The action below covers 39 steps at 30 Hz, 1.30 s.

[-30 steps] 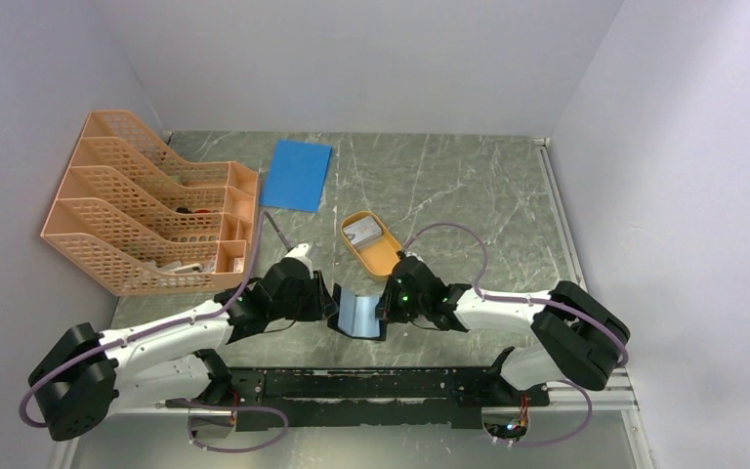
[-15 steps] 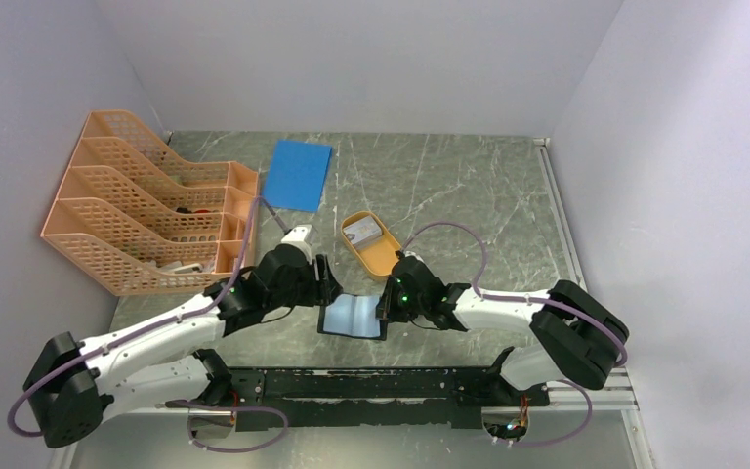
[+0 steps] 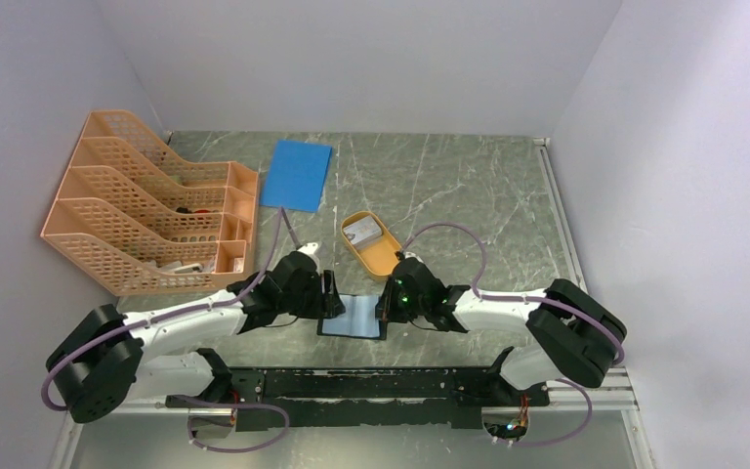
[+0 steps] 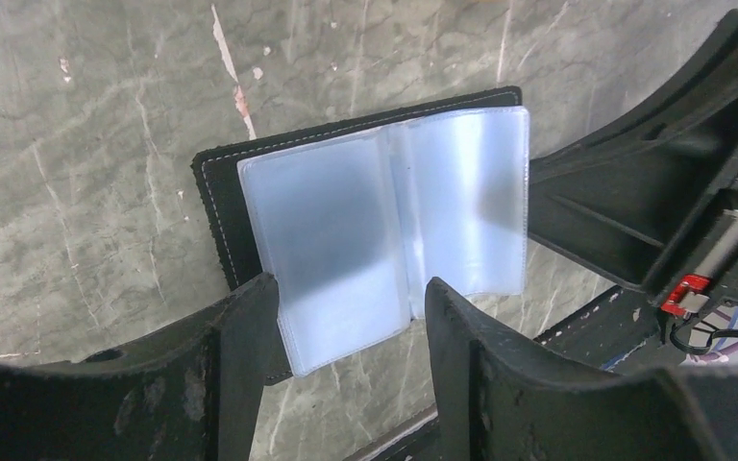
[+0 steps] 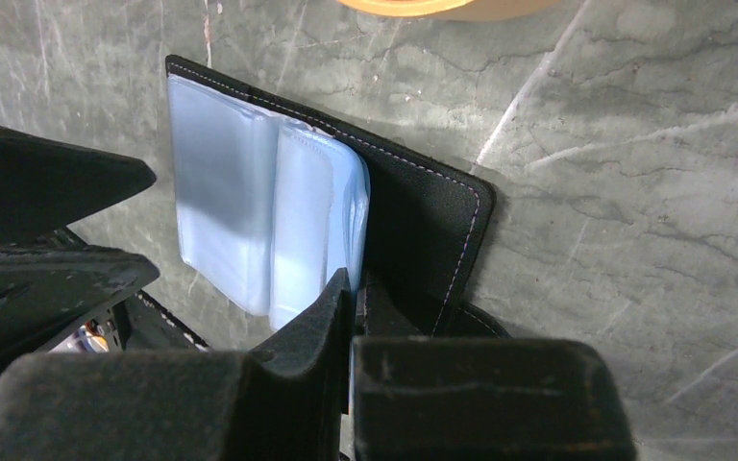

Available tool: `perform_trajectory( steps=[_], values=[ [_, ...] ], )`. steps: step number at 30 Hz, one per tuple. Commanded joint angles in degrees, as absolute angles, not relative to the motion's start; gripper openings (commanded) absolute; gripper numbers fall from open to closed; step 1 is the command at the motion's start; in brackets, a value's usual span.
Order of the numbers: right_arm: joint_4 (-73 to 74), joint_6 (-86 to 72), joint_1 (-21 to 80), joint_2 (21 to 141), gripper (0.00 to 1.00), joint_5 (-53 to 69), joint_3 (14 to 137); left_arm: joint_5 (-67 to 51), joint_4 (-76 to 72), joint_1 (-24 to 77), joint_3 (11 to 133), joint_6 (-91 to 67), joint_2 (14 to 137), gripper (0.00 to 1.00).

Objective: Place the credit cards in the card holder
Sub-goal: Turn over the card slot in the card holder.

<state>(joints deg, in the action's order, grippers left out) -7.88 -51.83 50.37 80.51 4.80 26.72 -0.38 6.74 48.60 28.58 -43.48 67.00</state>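
The black card holder point(image 3: 354, 317) lies spread open on the table between my two grippers, its bluish clear pockets point(image 4: 384, 221) facing up. My left gripper point(image 3: 329, 296) is open; its fingers point(image 4: 351, 307) straddle the near edge of the left pocket page without pinching it. My right gripper point(image 3: 387, 301) is shut on the card holder's right pocket pages, with the jaws point(image 5: 356, 288) tight together at their edge. A pale credit card point(image 3: 360, 232) lies in the orange dish just behind.
The orange oval dish point(image 3: 379, 256) sits right behind the holder. A blue flat sheet point(image 3: 296, 174) lies farther back. An orange mesh file rack point(image 3: 146, 210) fills the left side. The black mounting rail point(image 3: 371, 386) runs along the near edge.
My left gripper opened and let go of the holder's left side. The holder dropped from a raised, half-folded pose to lying flat and open. The right gripper kept its grip.
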Motion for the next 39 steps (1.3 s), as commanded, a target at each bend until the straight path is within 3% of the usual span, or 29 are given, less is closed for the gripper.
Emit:
perform_trajectory(
  steps=[1,13,17,27,29,33,35,39],
  values=[
    [-8.85,-51.76,50.54,81.69,0.0,4.66,25.28,-4.64,1.63,47.05,26.62,-44.69,68.21,0.62],
    [-9.71,-51.86,50.52,82.13,0.0,4.99,25.04,-8.33,-2.72,45.7,24.51,-45.42,70.8,0.61],
    [-9.93,-51.86,50.54,82.4,0.0,5.1,25.09,-9.68,-4.36,45.54,23.99,-45.36,71.28,0.56],
    [-10.02,-51.86,50.5,81.98,0.0,5.14,24.79,-13.77,-9.61,45.44,23.48,-45.57,69.98,0.07],
    [-9.4,-51.78,50.45,81.88,0.07,5.0,24.98,-13.34,-9.08,45.44,23.87,-45.46,70.05,0.05],
    [-4.71,-51.24,50.5,77.71,0.4,2.91,25.52,-11.03,-5.38,45.44,25.42,-45.14,69.79,0.05],
    [-0.81,-50.51,50.54,73.39,0.51,0.69,26.25,-9.72,-3.39,45.44,26.47,-44.74,69.63,0.05],
    [7.91,-48.79,50.86,64.2,0.57,-3.0,28.26,-8.72,-1.69,45.44,27.77,-44.47,69.37,0.05]
  ],
)
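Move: The left card slot page of the open card holder lies under my left hand, its middle some 2 cm to the right, 1 cm back and 4 cm below. The right slot page is about 7 cm right and 1 cm back, and the orange tray 14 cm ahead and 9 cm right. From my right hand, which still pinches the right page's edge, the left page is some 9 cm left, 1 cm back and 1 cm lower; the tray is 13 cm ahead, 2 cm left. I lower my open left hand about 2 cm to the left slot page while my right hand stays put, still pinching the right page's edge. My left fingers then close on the left page's free edge and draw it about 2 cm right and 1 cm up. Last, I open my right fingers, let go of the right page and lift that hand some 2.5 cm, easing right. ##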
